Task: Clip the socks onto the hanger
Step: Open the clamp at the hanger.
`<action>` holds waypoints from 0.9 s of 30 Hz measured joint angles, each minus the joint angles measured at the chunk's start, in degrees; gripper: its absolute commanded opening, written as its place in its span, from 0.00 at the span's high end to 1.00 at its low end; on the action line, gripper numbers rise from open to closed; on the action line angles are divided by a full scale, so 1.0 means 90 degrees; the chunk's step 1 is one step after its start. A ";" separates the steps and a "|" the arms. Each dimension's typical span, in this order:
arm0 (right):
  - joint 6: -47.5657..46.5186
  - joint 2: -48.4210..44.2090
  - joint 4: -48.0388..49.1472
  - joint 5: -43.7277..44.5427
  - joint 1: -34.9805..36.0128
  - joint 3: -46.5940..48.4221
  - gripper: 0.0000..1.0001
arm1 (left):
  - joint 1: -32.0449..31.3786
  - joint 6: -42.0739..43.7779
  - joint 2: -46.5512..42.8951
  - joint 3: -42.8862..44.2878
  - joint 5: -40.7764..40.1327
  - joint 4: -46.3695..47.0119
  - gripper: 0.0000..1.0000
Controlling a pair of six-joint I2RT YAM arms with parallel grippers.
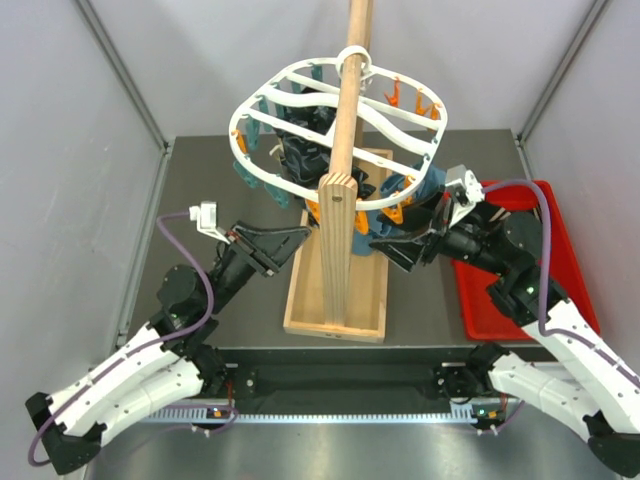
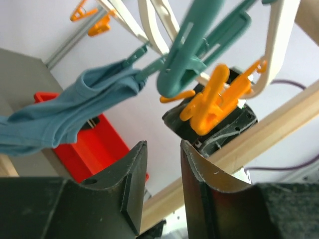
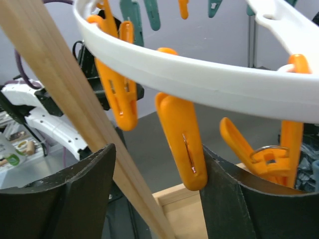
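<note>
The white oval hanger (image 1: 300,75) hangs on the wooden pole (image 1: 345,130), rimmed with orange and teal clothespins. My right gripper (image 1: 405,235) is under its near right rim. In the right wrist view that gripper (image 3: 158,149) is open, with an orange clothespin (image 3: 182,144) hanging from the rim (image 3: 199,79) against the inner face of its right finger. My left gripper (image 1: 300,237) points at the pole from the left. Its jaws (image 2: 163,144) stand a narrow gap apart with nothing between them, below an orange clothespin (image 2: 214,99). The socks hang under the hanger.
Blue-teal cloths (image 2: 75,107) hang clipped from teal pins (image 2: 189,59). A dark fabric bunch (image 1: 300,155) hangs under the hanger's middle. The pole stands in a long wooden base tray (image 1: 335,300). A red tray (image 1: 520,300) lies at the right, under the right arm.
</note>
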 measured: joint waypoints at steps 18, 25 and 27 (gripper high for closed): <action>0.0437 -0.0209 -0.0036 0.0350 0.0777 -0.0007 0.64 | 0.0000 -0.0104 0.0430 0.1115 0.1185 -0.0131 0.62; 0.0809 -0.0131 0.0627 0.0639 0.0782 -0.0007 0.64 | 0.0002 -0.0352 0.1056 0.1158 0.1309 0.0175 0.62; 0.0908 -0.0061 0.0811 0.0651 0.0782 -0.0007 0.63 | 0.0002 -0.0379 0.1115 0.1158 0.1311 0.0211 0.62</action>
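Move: The right gripper's target, the middle orange clip on the rim, sits between its open fingers, its middle some 2 cm ahead, 1 cm to the right and 3 cm up. The next orange clip is about 4 cm left, level fore and aft and 4 cm higher; the wooden post is 6 cm straight left. For the left gripper, an orange clip beside the post lies about 4 cm ahead, 4 right and 5 up, a teal clip 4 ahead, 2 left and 6 up. Draw the right gripper back about 3 cm with the orange clip between its fingers, close them to pinch the clip's lower end, then lift about 3 cm, tilting slightly. Meanwhile back the empty left gripper off and up some 6 cm, then swing it right and a little forward towards the orange clip beside the post, turning clockwise, its finger gap unchanged. ##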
